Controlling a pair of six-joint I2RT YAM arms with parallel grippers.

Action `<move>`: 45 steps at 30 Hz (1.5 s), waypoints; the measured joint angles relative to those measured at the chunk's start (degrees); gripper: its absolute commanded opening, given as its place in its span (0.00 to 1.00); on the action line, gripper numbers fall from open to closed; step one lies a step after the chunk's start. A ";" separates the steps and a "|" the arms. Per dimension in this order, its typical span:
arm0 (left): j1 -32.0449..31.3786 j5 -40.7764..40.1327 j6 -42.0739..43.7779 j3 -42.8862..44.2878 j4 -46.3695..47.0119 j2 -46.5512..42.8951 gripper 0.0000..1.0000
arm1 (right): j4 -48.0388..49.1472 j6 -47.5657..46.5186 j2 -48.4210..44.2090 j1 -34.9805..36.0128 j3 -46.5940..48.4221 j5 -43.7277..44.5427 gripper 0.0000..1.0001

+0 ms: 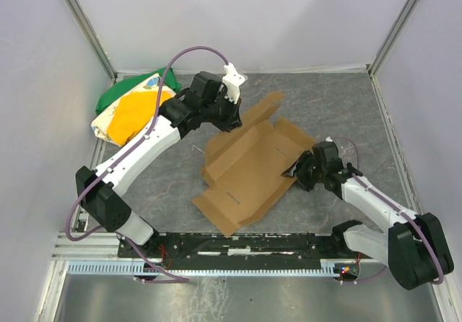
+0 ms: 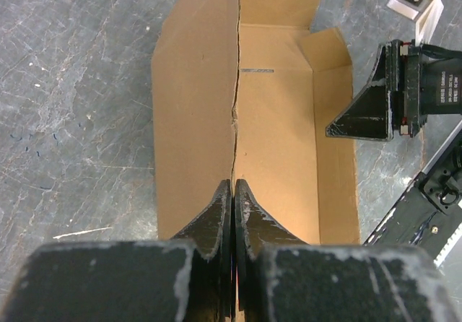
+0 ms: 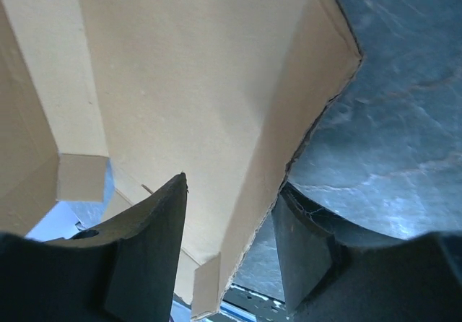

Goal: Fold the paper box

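The paper box (image 1: 245, 167) is brown corrugated cardboard, partly opened out on the grey table, with walls and flaps raised. My left gripper (image 1: 232, 123) is at its far left side, shut on the top edge of an upright wall; the left wrist view shows that wall edge-on, running away from the gripper (image 2: 233, 183). At the box's right edge my right gripper (image 1: 294, 170) stands open. In the right wrist view a raised flap (image 3: 180, 69) has its torn-looking edge between that gripper's (image 3: 232, 188) spread fingers, right up against the right finger's tip, with a gap to the left finger.
A green, yellow and white cloth bundle (image 1: 130, 109) lies at the far left, close to the left arm. White walls close in the table on three sides. A metal rail (image 1: 238, 246) with the arm bases runs along the near edge.
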 measured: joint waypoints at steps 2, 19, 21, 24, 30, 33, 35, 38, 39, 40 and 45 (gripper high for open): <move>0.00 0.09 -0.52 -0.37 0.33 0.00 0.03 | -0.31 -1.03 1.70 0.15 2.51 0.02 0.53; 0.50 -2.03 -9.44 -1.53 -0.17 2.05 0.03 | -25.73 -11.21 12.31 2.03 27.56 11.04 0.04; 1.22 -1.90 -11.15 -1.53 -0.28 2.05 0.03 | -30.84 -13.77 12.02 2.05 32.37 13.70 0.04; 2.64 -1.16 -13.88 -1.57 -1.53 2.05 0.03 | -37.53 -18.05 11.91 2.03 39.82 17.40 0.04; 5.44 2.60 -19.58 -9.51 -0.81 -0.79 0.09 | -47.15 -28.63 12.04 1.57 55.12 21.40 0.04; 5.62 3.96 -22.56 -18.08 0.81 -5.35 0.32 | -50.73 -35.10 13.25 1.05 61.51 21.46 0.04; 5.53 4.90 -24.13 -23.04 2.54 -8.24 0.47 | -51.76 -38.88 14.38 0.85 64.19 21.46 0.04; 5.44 5.68 -26.08 -29.16 4.90 -12.04 0.61 | -52.98 -44.48 16.74 0.63 67.21 20.92 0.04; 5.38 5.55 -26.49 -30.21 5.27 -12.94 0.64 | -53.77 -46.38 17.86 0.59 68.15 20.37 0.04; 5.38 5.35 -26.67 -30.82 5.55 -13.64 0.66 | -54.14 -47.58 18.62 0.57 68.65 19.82 0.05; 5.35 1.25 -26.71 -31.39 9.88 -18.51 0.78 | -56.17 -51.04 23.10 0.50 70.79 14.80 0.05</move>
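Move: The paper box's right edge runs between the open right fingers, its grip spot some 2 cm ahead and 1 cm left, at fingertip height. The box's far right corner is about 8 cm ahead and 6 cm right of the right hand, the nearer slot 7 cm ahead and 3 cm left, near table height. The left gripper still holds the raised panel's edge; from it the right grip spot lies roughly 7 cm back, 16 cm right and 20 cm below. Nudge the right gripper forward, shut it on the box's right edge, then lift about 20 cm, drifting right and forward while rolling its left side down and turning counter-clockwise. Meanwhile let the left gripper sink with the raised panel, then swing it back, down and left, opening wide to let the panel go, and start rising from the sheet. ##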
